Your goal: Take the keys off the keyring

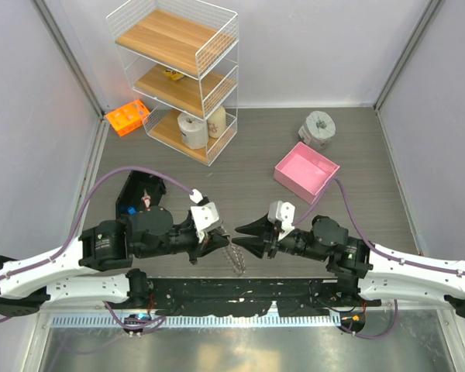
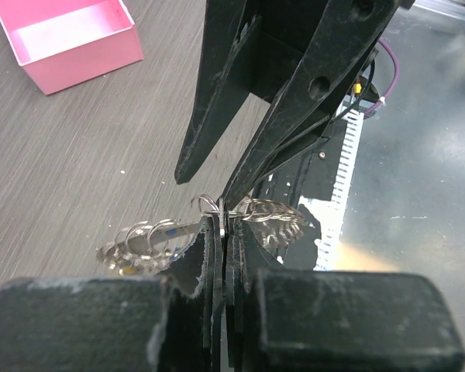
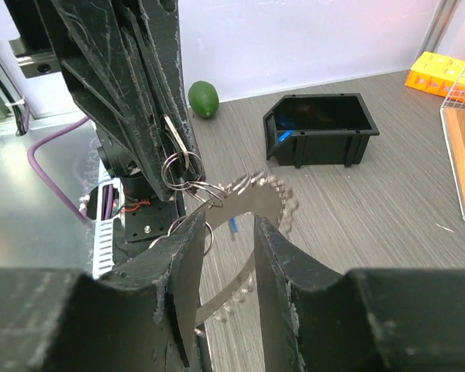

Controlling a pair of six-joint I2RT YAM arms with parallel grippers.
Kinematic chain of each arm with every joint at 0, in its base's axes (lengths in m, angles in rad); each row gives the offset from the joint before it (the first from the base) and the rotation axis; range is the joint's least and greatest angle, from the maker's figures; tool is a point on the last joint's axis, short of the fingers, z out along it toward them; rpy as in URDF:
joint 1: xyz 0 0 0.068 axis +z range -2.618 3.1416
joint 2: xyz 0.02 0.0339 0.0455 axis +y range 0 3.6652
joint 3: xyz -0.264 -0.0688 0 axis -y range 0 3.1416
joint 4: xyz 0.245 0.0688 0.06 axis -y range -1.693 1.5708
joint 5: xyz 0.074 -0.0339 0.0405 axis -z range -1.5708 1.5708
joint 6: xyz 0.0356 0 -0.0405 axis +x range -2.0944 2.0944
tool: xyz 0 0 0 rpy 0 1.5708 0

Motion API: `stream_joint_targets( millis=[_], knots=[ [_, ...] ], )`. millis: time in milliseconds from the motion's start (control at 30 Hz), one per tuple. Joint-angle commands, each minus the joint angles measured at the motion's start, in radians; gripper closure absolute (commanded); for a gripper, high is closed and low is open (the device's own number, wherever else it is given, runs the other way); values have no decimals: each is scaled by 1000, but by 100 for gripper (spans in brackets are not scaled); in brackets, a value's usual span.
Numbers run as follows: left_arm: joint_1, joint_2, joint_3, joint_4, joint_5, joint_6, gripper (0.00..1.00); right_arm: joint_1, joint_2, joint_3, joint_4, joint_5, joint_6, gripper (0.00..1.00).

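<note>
The keyring [image 3: 265,198], a silvery toothed band in a loop, hangs between my two grippers above the table's near edge [image 1: 237,262]. Small wire rings with keys [image 2: 139,246] dangle from it; a blue head shows. My left gripper [image 2: 225,225] is shut on one of those small wire rings, and from the right wrist it shows at upper left [image 3: 178,164]. My right gripper [image 3: 226,232] faces it tip to tip [image 1: 244,236]. Its jaws stand apart, and the keyring's band crosses the gap slantwise, touching the left finger [image 3: 187,263].
A pink box [image 1: 306,168] sits at the back right, with a grey tape roll [image 1: 318,128] behind it. A black bin [image 1: 139,194] lies behind the left arm. A wire shelf [image 1: 178,70] and an orange rack [image 1: 127,117] stand at the back left. A green fruit [image 3: 204,98] lies by the wall.
</note>
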Motion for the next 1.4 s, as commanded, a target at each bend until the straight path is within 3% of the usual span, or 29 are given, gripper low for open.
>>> stream_joint_targets(
  millis=[0,200,500,967,1100,1367],
  knots=[
    [-2,-27,28,88,-5,8,100,2,-66,39,-7,33,-14,63],
    [-2,-29,40,73,7,10,100,3,-120,33,-49,-13,-41,62],
    [-2,-20,58,62,38,2,100,3,-28,76,-27,-134,-52,62],
    [-2,-9,72,51,85,2,100,3,-17,85,-12,-156,-63,64],
    [-3,-6,75,47,87,4,100,5,-19,85,-13,-156,-64,83],
    [-2,3,75,42,89,4,100,5,-37,89,-16,-177,-64,95]
  ],
)
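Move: Hanging from the left gripper's tips is the small ring of the keyring that the right fingers are about to shut on, some 2 cm back, 1 cm left and 1 cm above the right hand; from the left hand it lies about 2 cm to the right and 1 cm below, level fore and aft. The keyring's big hoop is centred about 3 cm back, 1 cm left and 6 cm below the right hand. The black box sits roughly 18 cm ahead, 29 cm left and 26 cm down. Lifting up and out to the right by about 2 cm each, the right hand, still half open, then swings back, left and down again to the small ring at the left fingertips, ending about 2.5 cm farther back and turned some 10 degrees counter-clockwise. There its fingers close and pinch the metal just under the left tips. The left hand keeps its hold and eases about 1 cm back and up. ##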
